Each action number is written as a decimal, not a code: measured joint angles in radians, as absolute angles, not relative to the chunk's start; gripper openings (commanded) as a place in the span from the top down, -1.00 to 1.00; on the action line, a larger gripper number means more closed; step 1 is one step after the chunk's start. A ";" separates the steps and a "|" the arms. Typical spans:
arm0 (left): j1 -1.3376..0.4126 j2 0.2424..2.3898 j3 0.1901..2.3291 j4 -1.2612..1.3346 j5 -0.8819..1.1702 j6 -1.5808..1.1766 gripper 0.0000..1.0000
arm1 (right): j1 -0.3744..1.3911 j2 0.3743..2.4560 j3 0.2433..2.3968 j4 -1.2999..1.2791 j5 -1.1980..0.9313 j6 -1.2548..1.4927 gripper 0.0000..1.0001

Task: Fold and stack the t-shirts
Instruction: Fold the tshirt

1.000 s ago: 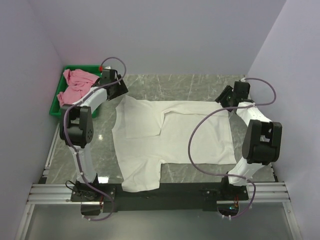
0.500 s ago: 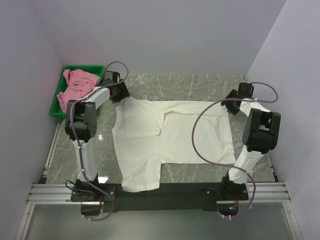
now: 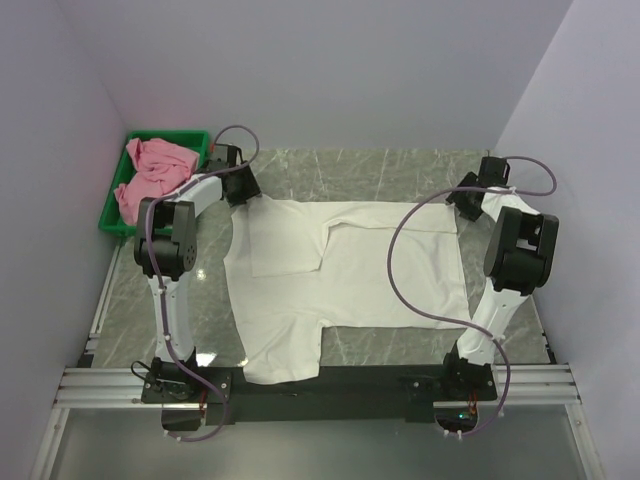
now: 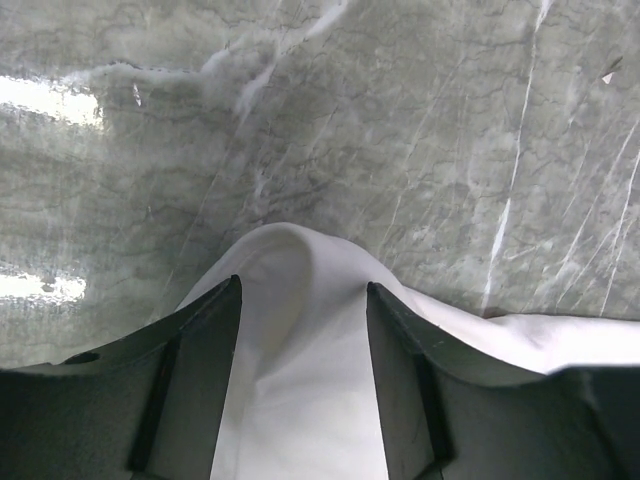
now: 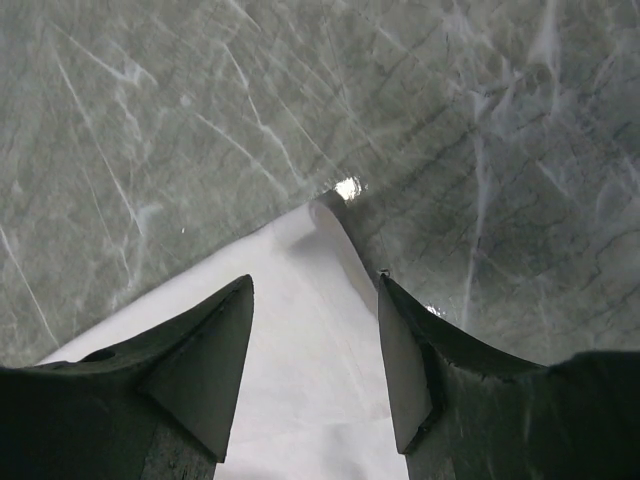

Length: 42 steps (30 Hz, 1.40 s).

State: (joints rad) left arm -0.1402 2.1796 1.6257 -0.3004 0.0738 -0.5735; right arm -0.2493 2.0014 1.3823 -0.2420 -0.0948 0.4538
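A large white t-shirt lies spread flat on the grey marble table, with no print showing. A pink t-shirt sits crumpled in the green tray at the far left. My left gripper is down at the white shirt's far left corner. In the left wrist view that gripper is open, straddling a raised hump of white cloth. My right gripper is at the far right corner. In the right wrist view it is open, with the corner's rolled edge between its fingers.
Lilac walls close in the table on the left, back and right. The right arm's purple cable loops over the shirt's right half. The arm bases stand on the black rail at the near edge.
My left gripper came down from beside the tray onto the shirt's far left corner, and its jaws narrowed. My right gripper swung outward to the far right corner.
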 measured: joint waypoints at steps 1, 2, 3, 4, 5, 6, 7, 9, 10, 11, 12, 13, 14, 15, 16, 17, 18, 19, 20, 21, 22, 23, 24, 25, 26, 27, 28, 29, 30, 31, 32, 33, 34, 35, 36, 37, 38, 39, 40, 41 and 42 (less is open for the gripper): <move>-0.140 2.180 1.626 -0.298 0.075 -0.574 -0.14 | -0.250 2.009 1.395 -0.250 -0.095 0.453 -0.19; -0.140 2.180 1.626 -0.296 0.077 -0.575 -0.06 | -0.252 2.017 1.411 -0.262 -0.095 0.451 -0.18; -0.140 2.180 1.626 -0.296 0.079 -0.578 -0.04 | -0.253 2.027 1.427 -0.266 -0.096 0.451 -0.18; -0.140 2.180 1.626 -0.296 0.081 -0.581 -0.01 | -0.253 2.035 1.440 -0.271 -0.097 0.451 -0.18; -0.140 2.180 1.626 -0.296 0.082 -0.582 -0.01 | -0.255 2.043 1.450 -0.276 -0.098 0.451 -0.17; -0.140 2.180 1.626 -0.296 0.083 -0.584 0.01 | -0.255 2.051 1.460 -0.282 -0.099 0.451 -0.17; -0.140 2.180 1.626 -0.296 0.083 -0.585 0.03 | -0.255 2.059 1.468 -0.285 -0.099 0.451 -0.17; -0.140 2.181 1.626 -0.295 0.086 -0.586 0.08 | -0.256 2.076 1.483 -0.297 -0.102 0.451 -0.16; -0.140 2.183 1.627 -0.295 0.087 -0.587 0.10 | -0.256 2.085 1.489 -0.305 -0.106 0.451 -0.16; -0.140 2.185 1.628 -0.294 0.088 -0.587 0.12 | -0.256 2.091 1.494 -0.313 -0.110 0.451 -0.15; -0.140 2.186 1.628 -0.294 0.089 -0.587 0.16 | -0.256 2.101 1.504 -0.322 -0.115 0.451 -0.15; -0.140 2.187 1.628 -0.294 0.090 -0.588 0.18 | -0.256 2.111 1.512 -0.328 -0.120 0.451 -0.15; -0.140 2.189 1.628 -0.294 0.090 -0.588 0.23 | -0.256 2.122 1.523 -0.333 -0.123 0.451 -0.14; -0.140 2.189 1.628 -0.294 0.090 -0.588 0.24 | -0.256 2.127 1.533 -0.336 -0.128 0.451 -0.13; -0.140 2.189 1.628 -0.294 0.090 -0.588 0.32 | -0.257 2.132 1.540 -0.336 -0.133 0.452 -0.11; -0.140 2.189 1.628 -0.293 0.089 -0.587 0.33 | -0.257 2.136 1.545 -0.337 -0.139 0.451 -0.09; -0.140 2.189 1.628 -0.292 0.089 -0.587 0.35 | -0.257 2.140 1.550 -0.339 -0.143 0.452 -0.08; -0.140 2.189 1.628 -0.292 0.089 -0.587 0.35 | -0.257 2.144 1.555 -0.342 -0.146 0.452 -0.05; -0.140 2.190 1.628 -0.292 0.089 -0.587 0.35 | -0.257 2.147 1.559 -0.343 -0.149 0.452 0.01; -0.140 2.191 1.628 -0.292 0.088 -0.587 0.34 | -0.257 2.150 1.565 -0.347 -0.150 0.451 0.03; -0.140 2.191 1.628 -0.292 0.085 -0.587 0.27 | -0.257 2.153 1.570 -0.353 -0.152 0.451 0.06; -0.140 2.191 1.628 -0.292 0.083 -0.585 0.21 | -0.257 2.157 1.577 -0.361 -0.153 0.451 0.08; -0.140 2.191 1.628 -0.293 0.082 -0.585 0.15 | -0.258 2.164 1.586 -0.367 -0.155 0.451 0.09; -0.140 2.191 1.628 -0.292 0.081 -0.585 0.05 | -0.258 2.170 1.595 -0.370 -0.158 0.452 0.09; -0.140 2.191 1.628 -0.292 0.081 -0.584 0.00 | -0.258 2.175 1.603 -0.374 -0.159 0.452 0.09; -0.140 2.191 1.628 -0.292 0.081 -0.586 -0.04 | -0.258 2.179 1.610 -0.375 -0.161 0.452 0.09; -0.140 2.191 1.627 -0.291 0.081 -0.587 -0.07 | -0.258 2.181 1.613 -0.376 -0.162 0.452 0.09; -0.139 2.191 1.627 -0.289 0.081 -0.588 -0.07 | -0.258 2.182 1.616 -0.379 -0.163 0.452 0.10; -0.139 2.191 1.626 -0.286 0.081 -0.591 -0.07 | -0.258 2.183 1.616 -0.379 -0.164 0.452 0.11; -0.139 2.191 1.625 -0.279 0.081 -0.595 -0.05 | -0.258 2.183 1.616 -0.381 -0.166 0.452 0.11; -0.139 2.191 1.625 -0.272 0.081 -0.600 -0.04 | -0.258 2.183 1.617 -0.382 -0.166 0.452 0.12; -0.139 2.191 1.625 -0.267 0.082 -0.607 -0.02 | -0.258 2.183 1.617 -0.382 -0.166 0.451 0.13; -0.138 2.191 1.625 -0.262 0.082 -0.615 0.02 | -0.258 2.183 1.618 -0.383 -0.167 0.451 0.14; -0.138 2.191 1.625 -0.255 0.082 -0.620 0.04 | -0.258 2.184 1.618 -0.383 -0.167 0.451 0.17; -0.138 2.191 1.625 -0.250 0.082 -0.626 0.07 | -0.258 2.185 1.618 -0.383 -0.167 0.451 0.19; -0.138 2.191 1.625 -0.247 0.082 -0.632 0.12 | -0.258 2.185 1.619 -0.384 -0.167 0.451 0.21; -0.138 2.192 1.625 -0.246 0.082 -0.638 0.15 | -0.258 2.189 1.623 -0.386 -0.169 0.451 0.26; -0.138 2.194 1.626 -0.244 0.082 -0.644 0.19 | -0.258 2.194 1.630 -0.389 -0.170 0.451 0.28; -0.138 2.198 1.628 -0.244 0.082 -0.647 0.27 | -0.258 2.198 1.636 -0.390 -0.171 0.451 0.31; -0.138 2.204 1.628 -0.241 0.082 -0.649 0.30 | -0.259 2.202 1.641 -0.390 -0.172 0.451 0.45; -0.138 2.209 1.628 -0.241 0.081 -0.651 0.33 | -0.259 2.205 1.645 -0.390 -0.173 0.448 0.55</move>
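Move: The right hand is set for the white t-shirt's far right corner, about 3 cm ahead, level sideways and some 3 cm below. The turned-down flap along the far edge has its middle roughly 16 cm to this hand's left and 3 cm back. The left hand already straddles the far left corner, about 1 cm ahead and 1 cm below. The green bin is about 25 cm to its left and 4 cm farther out. Forward about 3 cm and down some 2 cm, the right hand slides its half-open fingers over the far right corner, then narrows them around the cloth. The left hand stays at its corner, draws its fingers in, reopens part-way, edges about 1 cm forward and closes again on the raised fold, ending narrower than it began. ##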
